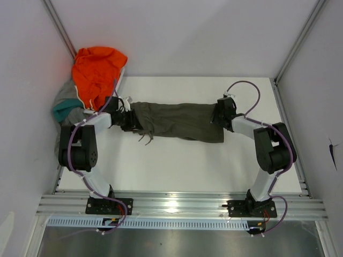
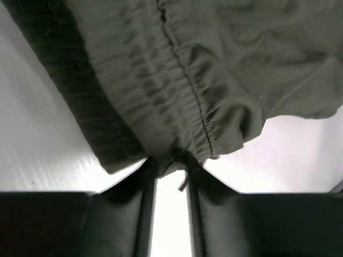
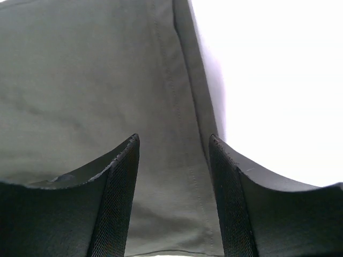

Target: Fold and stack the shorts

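Note:
The olive green shorts [image 1: 177,120] lie in a long strip across the middle of the white table [image 1: 177,166], with the drawstring [image 1: 144,138] trailing at the left end. My left gripper [image 1: 127,115] is at that waistband end. In the left wrist view its jaws [image 2: 169,163] stand narrowly apart, with the gathered waistband [image 2: 177,64] bunched at their tips. My right gripper [image 1: 221,115] is over the leg end, open, with flat olive cloth [image 3: 80,80] between its fingers [image 3: 174,140]. Grey cloth [image 1: 67,93], perhaps the grey shorts, lies in the pile at the back left.
An orange garment [image 1: 96,69] tops the pile in the back left corner, with a teal garment [image 1: 63,110] at its lower edge, close to my left arm. White walls close in the table on the left, back and right. A metal rail [image 1: 177,206] runs along the near edge.

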Action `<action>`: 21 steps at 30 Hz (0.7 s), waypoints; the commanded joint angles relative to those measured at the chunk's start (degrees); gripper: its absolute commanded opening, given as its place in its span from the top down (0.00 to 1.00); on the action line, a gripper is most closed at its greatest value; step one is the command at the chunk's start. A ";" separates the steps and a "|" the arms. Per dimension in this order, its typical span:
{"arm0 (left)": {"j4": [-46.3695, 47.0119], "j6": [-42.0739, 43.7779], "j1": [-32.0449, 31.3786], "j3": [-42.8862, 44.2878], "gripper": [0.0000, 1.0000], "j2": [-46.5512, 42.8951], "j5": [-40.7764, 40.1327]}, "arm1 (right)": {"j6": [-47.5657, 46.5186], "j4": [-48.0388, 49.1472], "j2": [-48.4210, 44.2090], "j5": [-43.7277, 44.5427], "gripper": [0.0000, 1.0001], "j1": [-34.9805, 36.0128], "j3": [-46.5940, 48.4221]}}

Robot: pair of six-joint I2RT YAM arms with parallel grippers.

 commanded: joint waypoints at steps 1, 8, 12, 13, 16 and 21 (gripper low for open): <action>1.03 -0.88 -1.18 2.39 0.75 0.63 -1.18 | 0.54 0.77 -2.22 -1.75 0.43 -0.35 -0.28; -0.72 -0.10 -1.36 5.03 1.00 0.55 -3.56 | -0.60 -1.96 1.47 -3.77 0.44 -0.62 0.69; -1.95 1.31 -1.27 5.47 0.99 -1.29 -4.53 | -0.96 -2.92 3.85 -5.17 0.45 -1.14 1.21; -2.48 1.75 -1.18 6.34 1.00 -1.56 -4.70 | -1.05 -3.27 4.46 -5.35 0.45 -1.23 1.47; -5.46 3.33 -0.83 7.57 1.00 -1.83 -4.97 | -1.22 -4.51 6.22 -5.62 0.46 -1.76 2.62; -9.24 7.11 0.31 8.89 1.00 -2.18 -4.43 | -2.01 -6.44 8.68 -5.44 0.48 -2.46 4.11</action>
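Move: My left hand is right at the near corner of the shorts' waistband, about 1 cm ahead and 1 cm below; the drawstring hangs some 3 cm back and 2 cm to the right. My right hand hovers over the other end of the shorts: the leg hem is level with it, about 2 cm to the right and 3 cm below, and the near hem corner about 10 cm back and 3 cm right. I shut my left fingers fully on the waistband corner while easing forward about 1 cm, then lift it slightly, up and a little left. My right hand, fingers still about half open, sinks about 2 cm onto the leg end while drifting back and tipping slightly down, then presses its right fingertip at the hem and pushes forward nearly 2 cm. ##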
